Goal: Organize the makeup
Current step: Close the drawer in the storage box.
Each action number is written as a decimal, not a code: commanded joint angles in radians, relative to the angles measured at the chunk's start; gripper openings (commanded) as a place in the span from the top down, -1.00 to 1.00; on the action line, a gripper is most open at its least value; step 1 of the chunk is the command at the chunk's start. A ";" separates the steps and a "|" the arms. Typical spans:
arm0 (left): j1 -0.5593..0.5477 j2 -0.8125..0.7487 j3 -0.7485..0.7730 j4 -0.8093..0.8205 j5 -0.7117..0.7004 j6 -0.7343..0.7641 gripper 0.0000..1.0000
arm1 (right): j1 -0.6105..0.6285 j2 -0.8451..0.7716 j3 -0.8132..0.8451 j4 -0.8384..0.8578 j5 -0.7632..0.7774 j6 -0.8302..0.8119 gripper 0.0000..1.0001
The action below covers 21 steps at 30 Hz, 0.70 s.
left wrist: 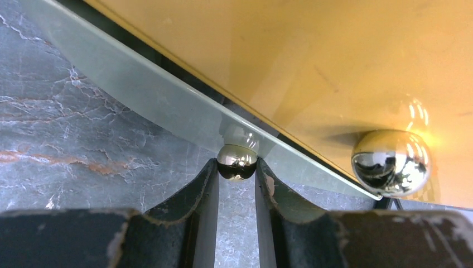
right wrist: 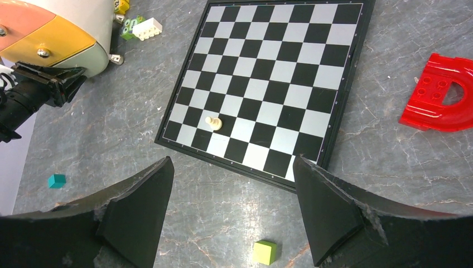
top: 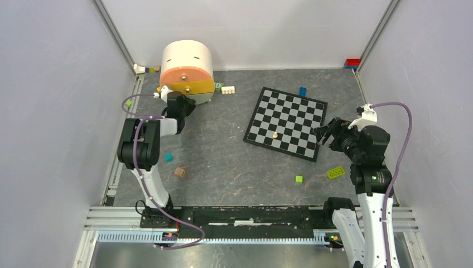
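Observation:
No makeup shows in any view. A round cream drawer box [top: 187, 70] with orange, yellow and pale green drawer fronts stands at the back left. My left gripper [top: 181, 104] is at its lower front. In the left wrist view that gripper [left wrist: 236, 167] is shut on the small silver knob [left wrist: 237, 161] of the pale green drawer [left wrist: 167, 106], both fingertips touching it. A second silver knob [left wrist: 390, 162] sits on the yellow drawer [left wrist: 334, 67] to the right. My right gripper [top: 329, 131] hangs open over the floor by the chessboard's right corner, jaws wide and empty [right wrist: 234, 212].
A black-and-grey chessboard [top: 285, 123] lies at centre right with a small cream pawn [top: 275, 134] on it. Loose toy pieces lie about: teal cube [top: 168, 157], brown cube [top: 179, 172], green cube [right wrist: 264, 252], green brick [top: 335, 173], white brick [top: 227, 90], red curved piece [right wrist: 440, 92]. Walls close in on three sides.

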<state>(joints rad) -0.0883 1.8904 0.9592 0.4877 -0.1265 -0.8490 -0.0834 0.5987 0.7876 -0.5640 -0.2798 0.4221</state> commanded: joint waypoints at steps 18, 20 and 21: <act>0.024 -0.174 -0.010 -0.030 -0.030 -0.030 -0.10 | 0.001 0.002 -0.018 0.018 -0.004 -0.042 -0.71; 0.024 -0.232 -0.037 -0.073 -0.030 -0.030 -0.17 | 0.001 0.010 -0.029 0.026 -0.005 -0.054 -0.71; 0.023 -0.262 -0.052 -0.091 -0.028 -0.030 -0.19 | 0.001 0.013 -0.032 0.030 -0.004 -0.060 -0.71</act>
<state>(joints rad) -0.0711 1.7741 0.9485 0.4332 -0.1291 -0.8593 -0.0834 0.6022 0.7750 -0.5617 -0.2798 0.4015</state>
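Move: The left hand already has the small round knob of the bottom, pale green drawer between its fingertips, right at the hand point, with a narrow gap still showing above that drawer. The yellow drawer's knob is about 6 cm above it and 1 cm farther out; the white brick stands roughly 16 cm to the hand's right, 8 cm ahead and 3 cm lower. From the right hand, the green drawer's knob lies some 26 cm ahead, 48 cm left and 18 cm below. Still pinching the knob, the left hand pushes the pale green drawer the last bit forward into the storage box, well under 1 cm, and stays there briefly without turning. The fingers then open to let go of the knob, and the hand lifts about 4 cm up past the bottom drawer's front, drawing back and drifting left by about 1 cm each, the fingers still spreading on either side. ##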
